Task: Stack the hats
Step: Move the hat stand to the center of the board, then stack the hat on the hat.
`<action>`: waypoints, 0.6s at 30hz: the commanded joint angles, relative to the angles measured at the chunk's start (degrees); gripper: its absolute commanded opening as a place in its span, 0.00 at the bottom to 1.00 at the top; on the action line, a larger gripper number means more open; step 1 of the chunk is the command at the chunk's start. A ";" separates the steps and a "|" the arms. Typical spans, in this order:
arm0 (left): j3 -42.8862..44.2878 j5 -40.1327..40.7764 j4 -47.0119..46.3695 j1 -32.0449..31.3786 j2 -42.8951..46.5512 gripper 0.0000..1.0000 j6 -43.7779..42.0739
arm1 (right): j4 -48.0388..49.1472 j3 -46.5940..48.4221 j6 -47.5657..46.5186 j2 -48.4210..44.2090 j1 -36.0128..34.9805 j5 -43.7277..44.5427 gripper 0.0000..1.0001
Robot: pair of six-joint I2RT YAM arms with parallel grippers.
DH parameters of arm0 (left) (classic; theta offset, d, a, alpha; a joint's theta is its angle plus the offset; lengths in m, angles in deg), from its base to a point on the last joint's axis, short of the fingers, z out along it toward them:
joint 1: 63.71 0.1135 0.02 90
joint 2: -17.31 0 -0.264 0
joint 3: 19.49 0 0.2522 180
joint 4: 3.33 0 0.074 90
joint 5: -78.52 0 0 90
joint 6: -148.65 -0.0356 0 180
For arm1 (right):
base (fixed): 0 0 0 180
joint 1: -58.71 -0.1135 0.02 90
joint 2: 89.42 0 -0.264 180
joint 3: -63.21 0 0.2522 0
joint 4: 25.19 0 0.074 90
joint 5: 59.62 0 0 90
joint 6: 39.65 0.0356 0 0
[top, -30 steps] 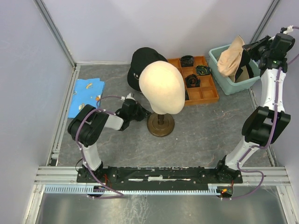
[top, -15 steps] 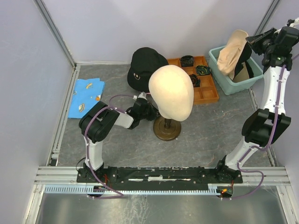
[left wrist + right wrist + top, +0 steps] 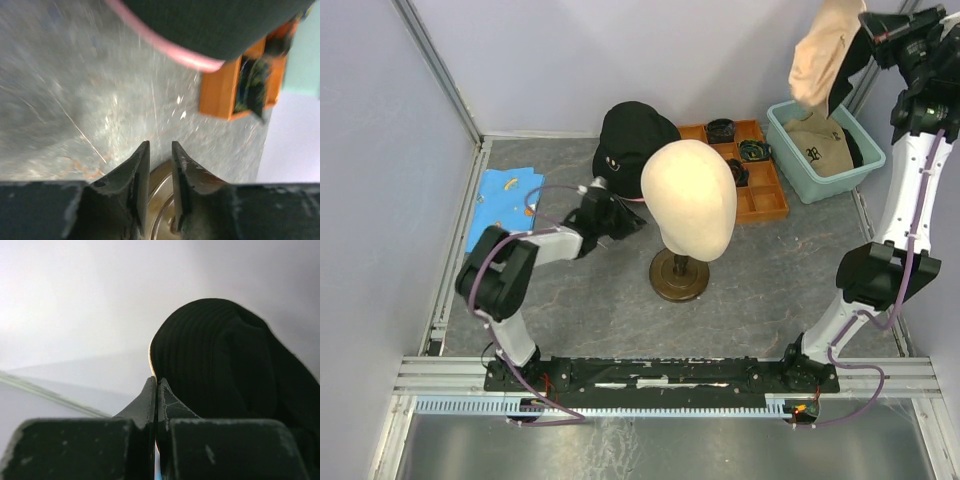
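Observation:
My right gripper (image 3: pixel 865 22) is raised high at the back right, shut on the rim of a plain beige hat (image 3: pixel 823 52) that hangs over the teal tub (image 3: pixel 798 172). In the right wrist view its jaws (image 3: pixel 156 380) pinch the hat's edge, with the dark ribbed lining (image 3: pixel 225 360) beside them. A tan cap with a black emblem (image 3: pixel 817 150) lies in the tub. A black hat (image 3: pixel 628 140) rests on the table behind the mannequin head (image 3: pixel 688 195); a pink rim (image 3: pixel 165 47) shows under it. My left gripper (image 3: pixel 623 218) is slightly open and empty (image 3: pixel 160 144), just left of the stand.
The mannequin head stands on a brown round base (image 3: pixel 678 275), which sits just to the right of my left fingers (image 3: pixel 160 200). An orange compartment tray (image 3: pixel 765 205) with dark small items lies between the head and the tub. A blue cloth (image 3: pixel 505 205) lies at the left.
The mannequin head was shifted to the right, then my left gripper opened a little and drew back left. My right arm lifted the beige hat up out of the tub.

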 commanded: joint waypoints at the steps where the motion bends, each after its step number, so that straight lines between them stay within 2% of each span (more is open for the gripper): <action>1: 4.64 0.38 8.41 6.43 9.78 0.35 -8.43 | 14.46 7.02 16.32 4.44 -4.77 -3.95 0.00; 6: 9.51 -1.80 13.80 12.38 15.16 0.43 -13.25 | 20.04 19.48 28.10 14.41 -11.92 -4.09 0.00; 9: 12.55 -5.31 14.37 16.10 15.76 0.45 -13.39 | 21.70 27.18 33.34 20.23 -15.52 -2.71 0.00; 13: 17.35 -12.83 12.17 20.65 13.51 0.48 -12.36 | 29.37 27.49 42.68 24.81 -20.03 0.55 0.00; 18: 23.14 -19.73 8.64 23.28 8.03 0.49 -11.39 | 34.84 29.82 50.45 29.71 -24.52 3.48 0.00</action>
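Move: From the left gripper, just clear of it, the hat stand has its foot about 10 cm back and 6 cm to the right, its middle some 13 cm higher; the black hat lies roughly 18 cm ahead and 4 cm left, near the gripper's level. From the raised right gripper the stand is about 34 cm left, 25 cm back and 33 cm down; the tray is 21 cm left, 3 cm ahead, and the bin 3 cm right, 5 cm ahead, both some 46 cm below. Swing the right gripper, still pinching the beige hat high above the table, some 20 cm left and a little forward, first rising, then sinking slightly, turning and rolling it about 35 degrees each as it nears the stand. Bring the left gripper up, left and forward away from the stand, tipping its fingers up and opening them further to about half. ##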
